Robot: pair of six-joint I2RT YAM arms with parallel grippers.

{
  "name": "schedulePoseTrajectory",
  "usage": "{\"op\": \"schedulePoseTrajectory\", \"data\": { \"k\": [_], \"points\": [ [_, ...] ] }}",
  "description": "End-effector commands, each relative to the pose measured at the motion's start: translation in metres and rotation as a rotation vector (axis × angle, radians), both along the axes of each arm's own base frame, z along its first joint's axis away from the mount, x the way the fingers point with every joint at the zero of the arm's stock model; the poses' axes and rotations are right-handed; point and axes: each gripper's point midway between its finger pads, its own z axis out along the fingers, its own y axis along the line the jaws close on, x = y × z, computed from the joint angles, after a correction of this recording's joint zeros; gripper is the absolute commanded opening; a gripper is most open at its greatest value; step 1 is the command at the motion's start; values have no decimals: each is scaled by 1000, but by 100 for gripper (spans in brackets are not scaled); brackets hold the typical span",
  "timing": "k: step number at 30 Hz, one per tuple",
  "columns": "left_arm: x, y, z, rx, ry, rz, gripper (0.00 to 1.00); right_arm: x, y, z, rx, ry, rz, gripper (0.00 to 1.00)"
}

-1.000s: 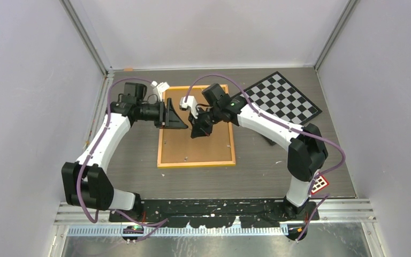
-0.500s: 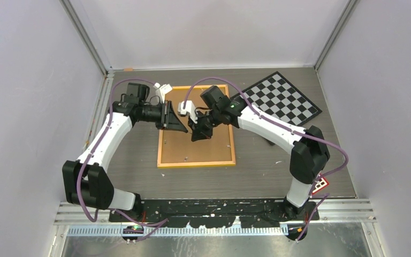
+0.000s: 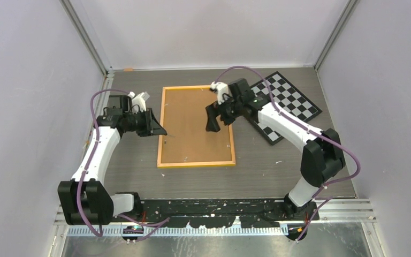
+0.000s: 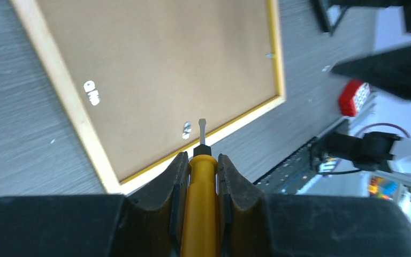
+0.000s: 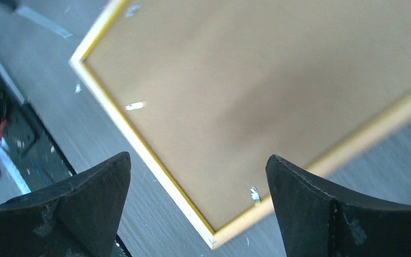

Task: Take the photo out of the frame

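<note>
The frame [image 3: 195,163] lies face down on the table, its brown cork-like back up, with small metal clips [image 4: 187,128] along its edges. The photo is hidden under that back. My left gripper [image 3: 158,130] hovers at the frame's left edge, shut on a yellow-handled screwdriver [image 4: 200,203]. The screwdriver's blade points over the back, close to a clip. My right gripper [image 3: 212,120] hangs open above the right half of the frame. In the right wrist view its fingers [image 5: 299,198] stand wide apart over a corner of the frame [image 5: 139,144], with nothing between them.
A black-and-white checkerboard [image 3: 294,101] lies at the back right, partly under the right arm. A small red-and-white tag [image 3: 319,184] sits near the right arm's base. White walls close in the table on three sides.
The two grippers were close together over the frame's middle and have drawn apart. The left moved to the left edge with the screwdriver; the right moved right and opened.
</note>
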Motion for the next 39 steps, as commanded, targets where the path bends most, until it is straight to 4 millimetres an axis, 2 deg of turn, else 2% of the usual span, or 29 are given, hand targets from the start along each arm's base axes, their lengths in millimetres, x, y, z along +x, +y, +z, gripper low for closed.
{"op": "schedulePoseTrajectory", "data": {
  "k": [1, 5, 8, 15, 19, 32, 39],
  "points": [
    [-2, 27, -19, 178, -45, 79, 0, 29, -44, -5, 42, 178, -344, 100],
    [1, 47, -35, 287, -18, 147, 0, 23, -68, -43, -44, 392, -404, 100],
    [4, 54, -43, 326, 9, 169, 0, 20, -75, -63, -60, 474, -462, 97],
    [12, 57, -51, 407, 1, 169, 0, 29, -84, -98, -113, 494, -577, 83],
    [16, 47, -54, 431, -32, 134, 0, 36, -92, -115, -172, 502, -633, 76],
    [37, 32, -58, 508, -99, 69, 0, 36, -91, -129, -176, 523, -656, 67],
    [43, 37, -66, 565, -88, 76, 0, 36, -92, -135, -187, 532, -666, 66]
  ]
}}
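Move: The left hand holds the screwdriver; its goal, the metal tab by the frame's left rail, lies about 5 cm ahead, 1 cm right and 17 cm below. The near tab sits some 3 cm back and 9 cm right of this hand. The right hand's goal, the right rail, is roughly 3 cm ahead, 10 cm right and 17 cm below; the right tab lies about 2 cm back and 8 cm right of that hand, the chessboard about 14 cm ahead and 28 cm right. No touch on the frame can be made out: the right hand swings about 10 cm right and drops about 14 cm, tipping down and turning clockwise while its wide-open fingers close by a third, to straddle the right rail. The left keeps gripping the screwdriver, sinks towards the left tab, goes left then slightly right, easing forward, and tilts the tool some 30 degrees steeper. ##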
